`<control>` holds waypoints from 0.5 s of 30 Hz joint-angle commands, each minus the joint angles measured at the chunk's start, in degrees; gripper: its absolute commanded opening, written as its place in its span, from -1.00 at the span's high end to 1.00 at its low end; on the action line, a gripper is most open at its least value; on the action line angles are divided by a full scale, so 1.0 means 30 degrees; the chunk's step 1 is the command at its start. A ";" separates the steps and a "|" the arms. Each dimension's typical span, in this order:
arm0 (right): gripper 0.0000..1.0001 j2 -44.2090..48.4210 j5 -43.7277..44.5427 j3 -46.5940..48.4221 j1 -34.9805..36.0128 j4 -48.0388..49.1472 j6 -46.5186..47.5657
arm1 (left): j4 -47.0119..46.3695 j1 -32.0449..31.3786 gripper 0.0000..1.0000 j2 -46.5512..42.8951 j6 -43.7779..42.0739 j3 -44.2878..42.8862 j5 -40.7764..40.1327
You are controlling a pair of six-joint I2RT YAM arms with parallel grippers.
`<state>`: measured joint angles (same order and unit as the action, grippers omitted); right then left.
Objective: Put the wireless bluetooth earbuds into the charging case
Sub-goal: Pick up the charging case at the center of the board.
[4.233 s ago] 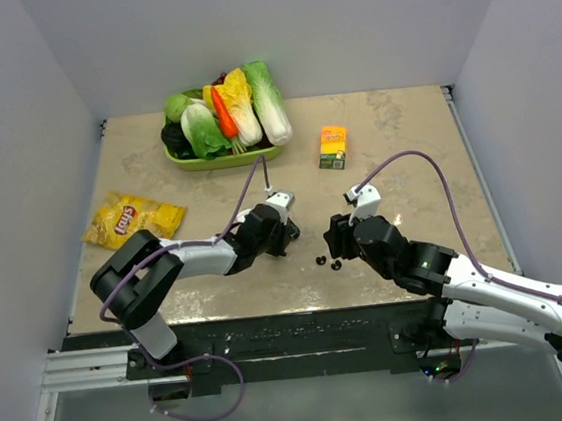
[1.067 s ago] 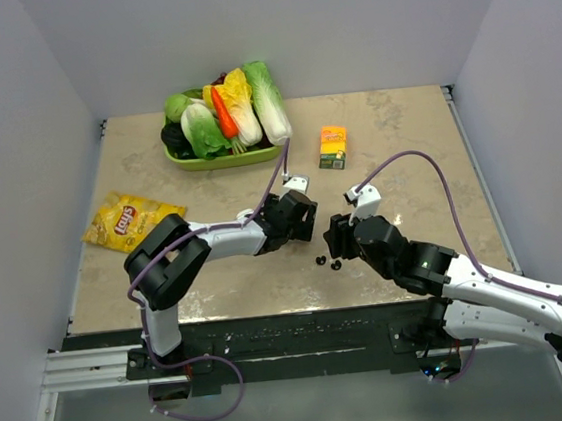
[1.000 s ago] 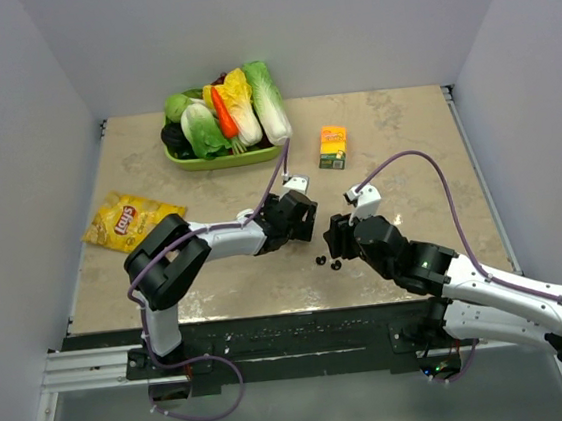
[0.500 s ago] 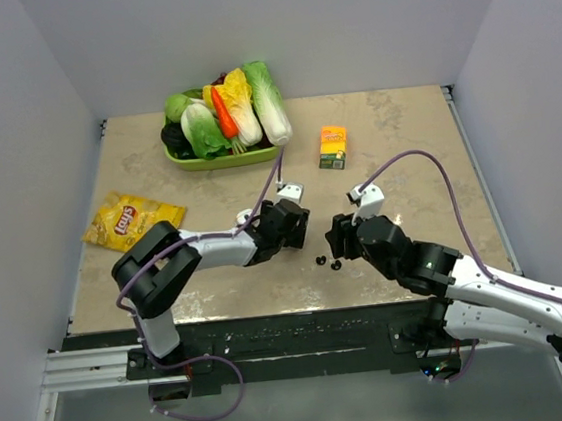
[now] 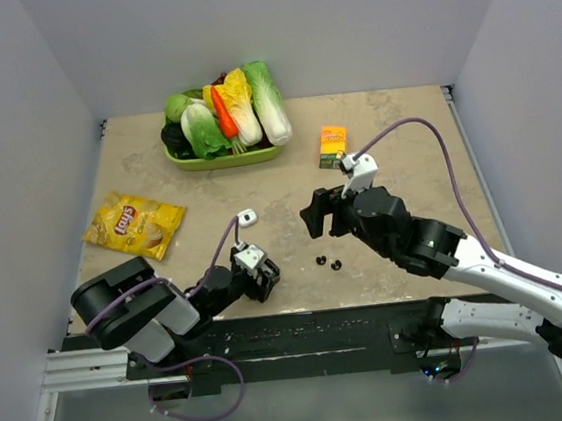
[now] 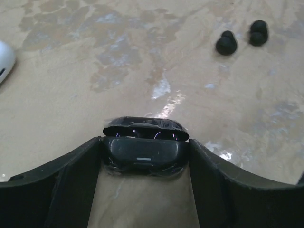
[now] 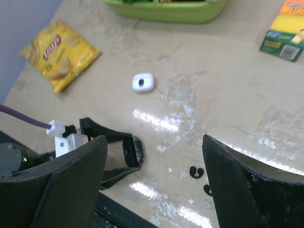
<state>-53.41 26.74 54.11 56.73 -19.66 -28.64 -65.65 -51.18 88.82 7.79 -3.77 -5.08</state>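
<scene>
The charging case (image 6: 144, 153) is small, black and glossy, with its lid slightly ajar. My left gripper (image 6: 145, 142) is shut on it, one finger on each side, low over the table near the front edge (image 5: 259, 278). Two tiny black earbuds (image 5: 321, 261) (image 5: 336, 264) lie bare on the table to the right of the case, also seen in the left wrist view (image 6: 226, 43) (image 6: 258, 33). My right gripper (image 5: 324, 216) hangs above and behind them, open and holding nothing (image 7: 154, 142). Below it lie the earbuds (image 7: 196, 172) and the held case (image 7: 132, 151).
A small white rounded object (image 5: 246, 216) lies behind the left gripper. A yellow chips bag (image 5: 131, 222) sits at the left. A green basket of vegetables (image 5: 223, 158) and a small orange-and-green carton (image 5: 333, 147) stand at the back.
My left arm has drawn back from the table's middle to the front edge, carrying the case. My right gripper has risen, moved back and opened wider. The white object now shows.
</scene>
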 commanded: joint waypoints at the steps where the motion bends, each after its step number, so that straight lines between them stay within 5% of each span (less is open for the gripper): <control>1: -0.67 -0.1210 -0.3167 0.0218 0.0045 0.0311 0.0641 | -1.4329 -0.0167 1.00 0.0337 -0.2097 0.0086 0.4181; 15: -0.63 -0.3496 -0.5134 -0.0721 0.0016 0.1484 0.0641 | -1.4299 -0.0197 1.00 -0.3735 -0.2832 -0.0032 0.6293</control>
<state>-63.37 13.72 52.51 56.73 -18.37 -27.31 -71.64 -51.51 79.72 0.80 -3.51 11.14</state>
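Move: The left gripper already holds the black charging case, low at the board; the open right gripper, towards which the case goes, hangs about 25 cm higher, roughly 12 cm to its right and 6 cm back. From the left hand, the black earbuds lie about 14 cm right and 4 cm ahead, the white case 16 cm ahead and 4 cm left. From the right hand, the black case is some 12 cm left, 6 cm ahead and 25 cm down; the earbuds are 10 cm ahead and 2 cm right, near board level. Keep the left fingers shut on the black case and draw it right and slightly back, then lift it about 7 cm, turning the wrist some 20 degrees clockwise and bringing the fingers up to nearly level. Meanwhile lower the right gripper, still wide open, about 7 cm and swing it left towards the case, its fingers dipping and turning left. ##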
